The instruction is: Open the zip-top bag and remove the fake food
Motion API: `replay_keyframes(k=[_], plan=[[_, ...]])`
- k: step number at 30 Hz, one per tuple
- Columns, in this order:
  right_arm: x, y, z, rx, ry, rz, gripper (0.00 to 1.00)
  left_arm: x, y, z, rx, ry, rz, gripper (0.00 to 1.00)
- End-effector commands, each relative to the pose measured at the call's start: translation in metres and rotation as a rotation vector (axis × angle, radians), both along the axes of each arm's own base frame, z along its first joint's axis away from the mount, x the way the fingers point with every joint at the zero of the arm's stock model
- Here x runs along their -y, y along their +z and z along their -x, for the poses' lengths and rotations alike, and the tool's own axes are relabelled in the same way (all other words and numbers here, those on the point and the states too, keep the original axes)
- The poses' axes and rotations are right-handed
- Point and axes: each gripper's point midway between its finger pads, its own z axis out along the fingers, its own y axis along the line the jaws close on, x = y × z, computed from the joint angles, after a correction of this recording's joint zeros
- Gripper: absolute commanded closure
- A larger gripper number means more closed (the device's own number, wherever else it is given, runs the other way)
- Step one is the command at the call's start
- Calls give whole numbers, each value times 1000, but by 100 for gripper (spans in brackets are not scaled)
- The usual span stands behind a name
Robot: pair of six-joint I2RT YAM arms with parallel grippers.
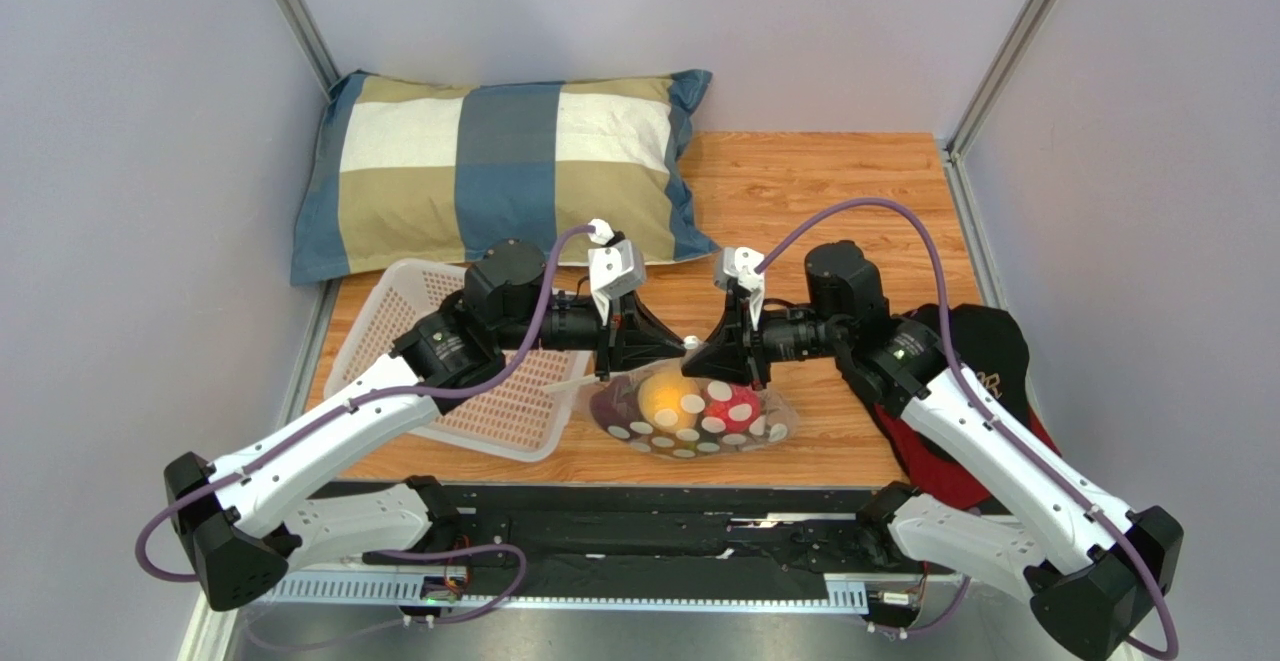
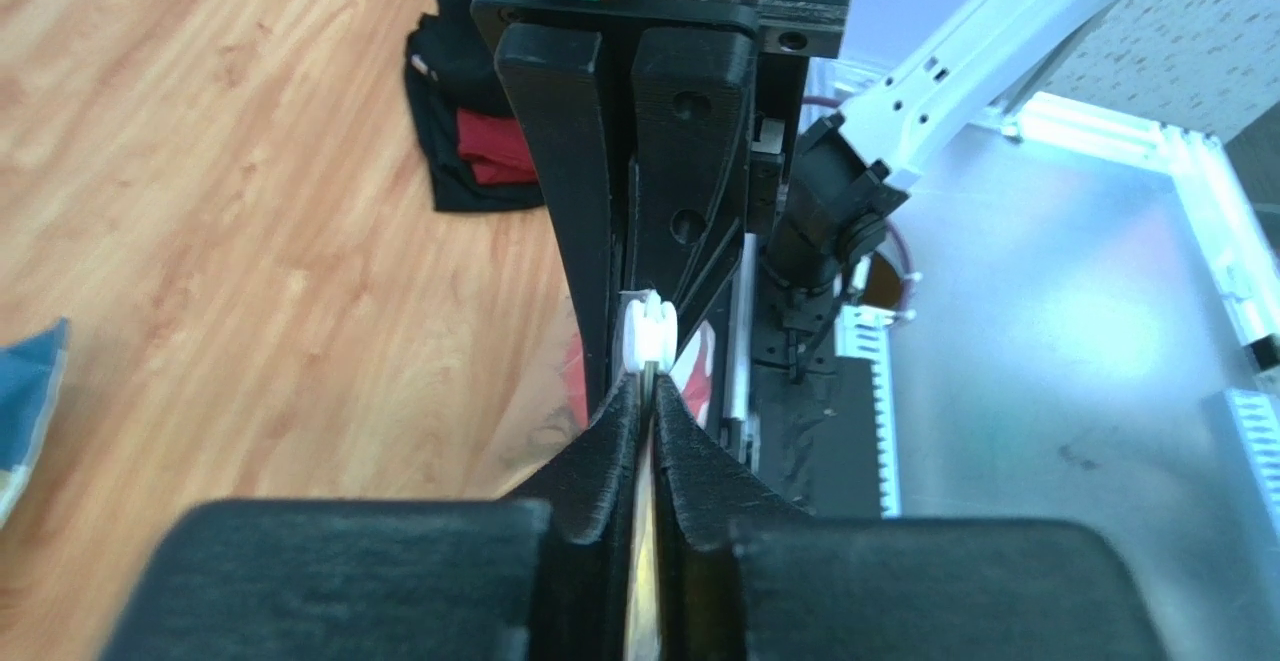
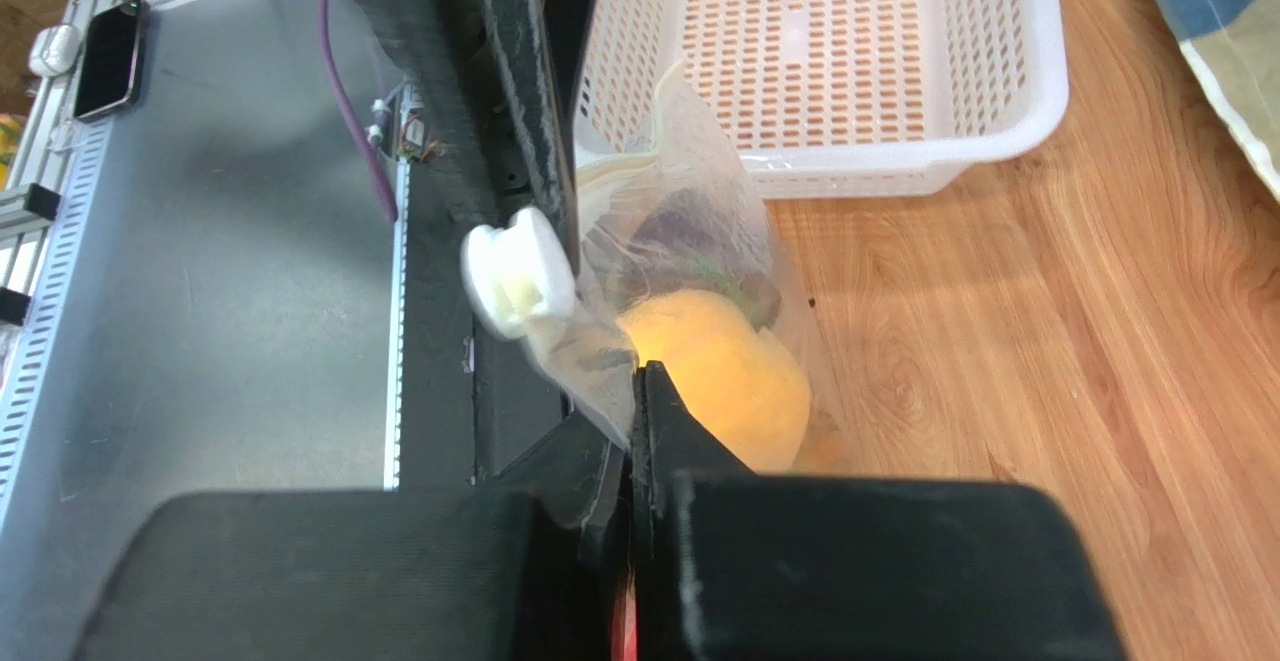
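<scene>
The zip-top bag [image 1: 694, 412] hangs from my grippers above the wood near the table's front edge, its spotted face in view. Through it show the fake food: a yellow-orange fruit [image 1: 666, 390], a red berry [image 1: 733, 409] and a dark purple piece [image 1: 612, 408]. My left gripper [image 1: 663, 349] and right gripper [image 1: 720, 366] meet nose to nose over the bag's top edge. In the left wrist view the left gripper [image 2: 649, 388] is shut on the thin bag edge, just behind the white slider [image 2: 648, 334]. The right gripper [image 3: 639, 385] is shut on the bag's film beside the fruit [image 3: 732, 372], the slider [image 3: 519, 276] just beyond.
A white perforated basket [image 1: 394, 334] stands left of the bag, under the left arm. A checked pillow [image 1: 504, 166] lies at the back. A red and black cloth [image 1: 977, 369] sits at the right edge. A black rail [image 1: 601, 519] runs along the near edge.
</scene>
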Motion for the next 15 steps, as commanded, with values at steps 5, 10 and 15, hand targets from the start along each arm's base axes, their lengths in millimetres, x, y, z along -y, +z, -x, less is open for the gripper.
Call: replay_keyframes(k=[5,10,15], plan=[[-2,13,-6,36,-28,-24,100,-9,49,5,108,6,119,60],[0,12,-2,28,-11,-18,100,1,38,7,83,-52,82,59],[-1,15,0,26,-6,-21,100,8,28,2,76,-65,61,58]])
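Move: The white zip slider sits at the left fingertips, some 2 cm to the left hand's right and level in depth and height. Below that hand the fake food hangs in the bag: the orange fruit about 2 cm left and 14 cm down, the red one 5 cm right at that depth; the white basket is 28 cm left, 7 cm ahead and 25 cm lower. From the right hand, pinching the bag, the slider is 5 cm up and 2 cm left. The left hand lets go of the zip edge by the slider, its fingers spreading to a bit under half open as it rises nearly 3 cm, then turns back down by about 1 cm and slightly to the right, so that the open tips end just above and around the slider, one on its forward side and one on its base side. The right hand stays put and keeps its closed pinch on the bag just below, bearing the bag's weight as the left fingers come free. ##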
